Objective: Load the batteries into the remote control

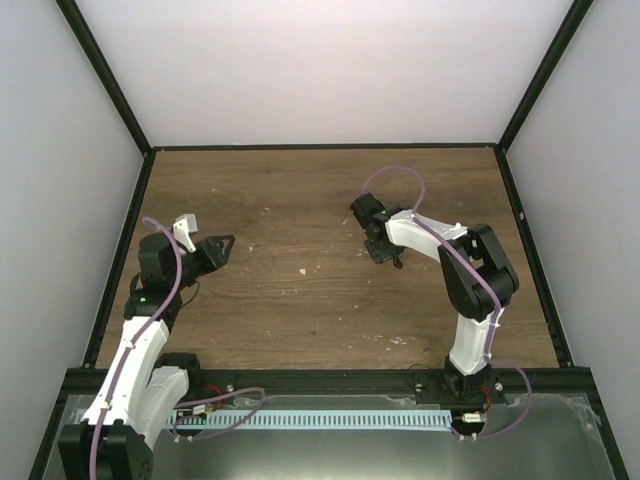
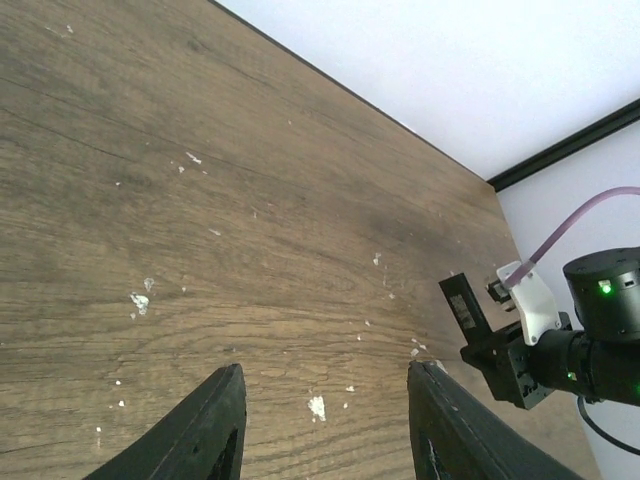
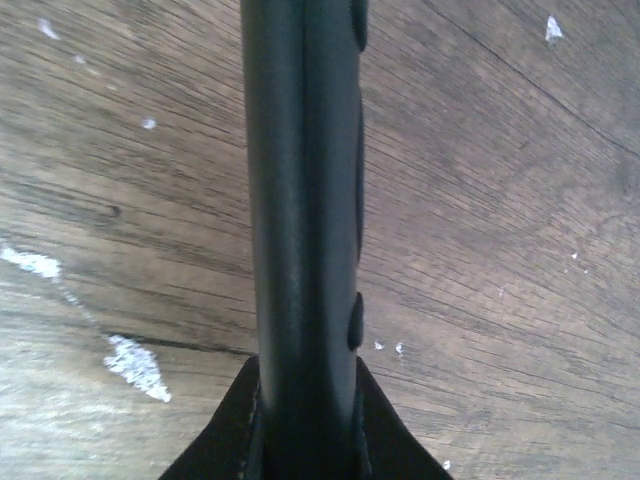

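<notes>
The remote control [image 3: 300, 150], a long black bar with small side buttons, runs up the middle of the right wrist view. My right gripper [image 3: 305, 375] is shut on its lower end, a little above the wooden table. In the left wrist view one end of the remote control [image 2: 463, 303] sticks up from the right gripper [image 2: 505, 355]. From above, the right gripper [image 1: 383, 245] is at centre right. At the left, my left gripper [image 1: 222, 245] points toward the middle. It is open, and between its fingers [image 2: 215, 420] only bare wood shows. No batteries are in view.
The wooden table [image 1: 300, 300] carries small white specks [image 2: 316, 405]. Black frame rails [image 1: 120, 250] and white walls close it in on three sides. The right arm [image 1: 470, 290] rises from the near edge.
</notes>
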Action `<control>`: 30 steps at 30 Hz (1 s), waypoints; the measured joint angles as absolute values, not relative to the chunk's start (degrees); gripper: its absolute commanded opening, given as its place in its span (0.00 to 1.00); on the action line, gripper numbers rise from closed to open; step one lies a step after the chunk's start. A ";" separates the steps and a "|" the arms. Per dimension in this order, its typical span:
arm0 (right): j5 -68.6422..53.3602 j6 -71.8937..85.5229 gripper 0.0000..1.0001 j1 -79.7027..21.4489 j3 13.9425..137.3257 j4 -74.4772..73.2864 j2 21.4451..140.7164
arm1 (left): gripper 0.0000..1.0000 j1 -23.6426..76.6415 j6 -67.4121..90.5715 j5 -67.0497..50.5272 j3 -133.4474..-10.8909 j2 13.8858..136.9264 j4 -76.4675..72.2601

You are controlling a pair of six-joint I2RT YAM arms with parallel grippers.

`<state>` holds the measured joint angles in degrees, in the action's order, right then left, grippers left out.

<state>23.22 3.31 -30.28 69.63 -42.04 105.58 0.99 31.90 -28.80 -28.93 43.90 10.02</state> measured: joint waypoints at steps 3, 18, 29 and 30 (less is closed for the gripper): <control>25.17 3.97 0.01 -30.28 69.56 -42.02 106.61 | 0.47 0.99 31.81 -28.42 -28.93 43.83 10.37; 26.55 5.26 0.27 -30.28 68.03 -40.77 107.96 | 0.47 0.99 30.81 -28.12 -29.67 45.76 11.64; 25.82 4.97 0.38 -30.28 67.59 -39.72 107.44 | 0.47 0.99 30.81 -28.10 -29.67 45.89 11.62; 25.08 4.75 0.42 -30.30 67.29 -39.16 107.02 | 0.47 0.99 30.81 -28.08 -29.67 45.80 11.62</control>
<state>25.08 4.75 -30.30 67.29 -39.16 107.02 0.99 30.81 -28.08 -29.67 45.80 11.62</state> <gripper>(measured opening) 0.354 0.466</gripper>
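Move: The right fingers still pinch the remote control, standing on its edge with the buttons to the robot's right; its middle lies about 1 cm ahead of the hand point, level with it. The bare table spot it goes to is almost straight below, roughly 4 cm down and 1 cm right. From the empty left hand, the remote control is about 40 cm right, 7 cm ahead and 15 cm lower. The pinch on the remote control ends: the right hand first lowers it about 2 cm towards the bare table, drifting some 1 cm to the right, then stays low while its nearly shut fingers open to about a third. Just before the end the hand starts to ease back left, the parted fingertips on either side of the remote control. ##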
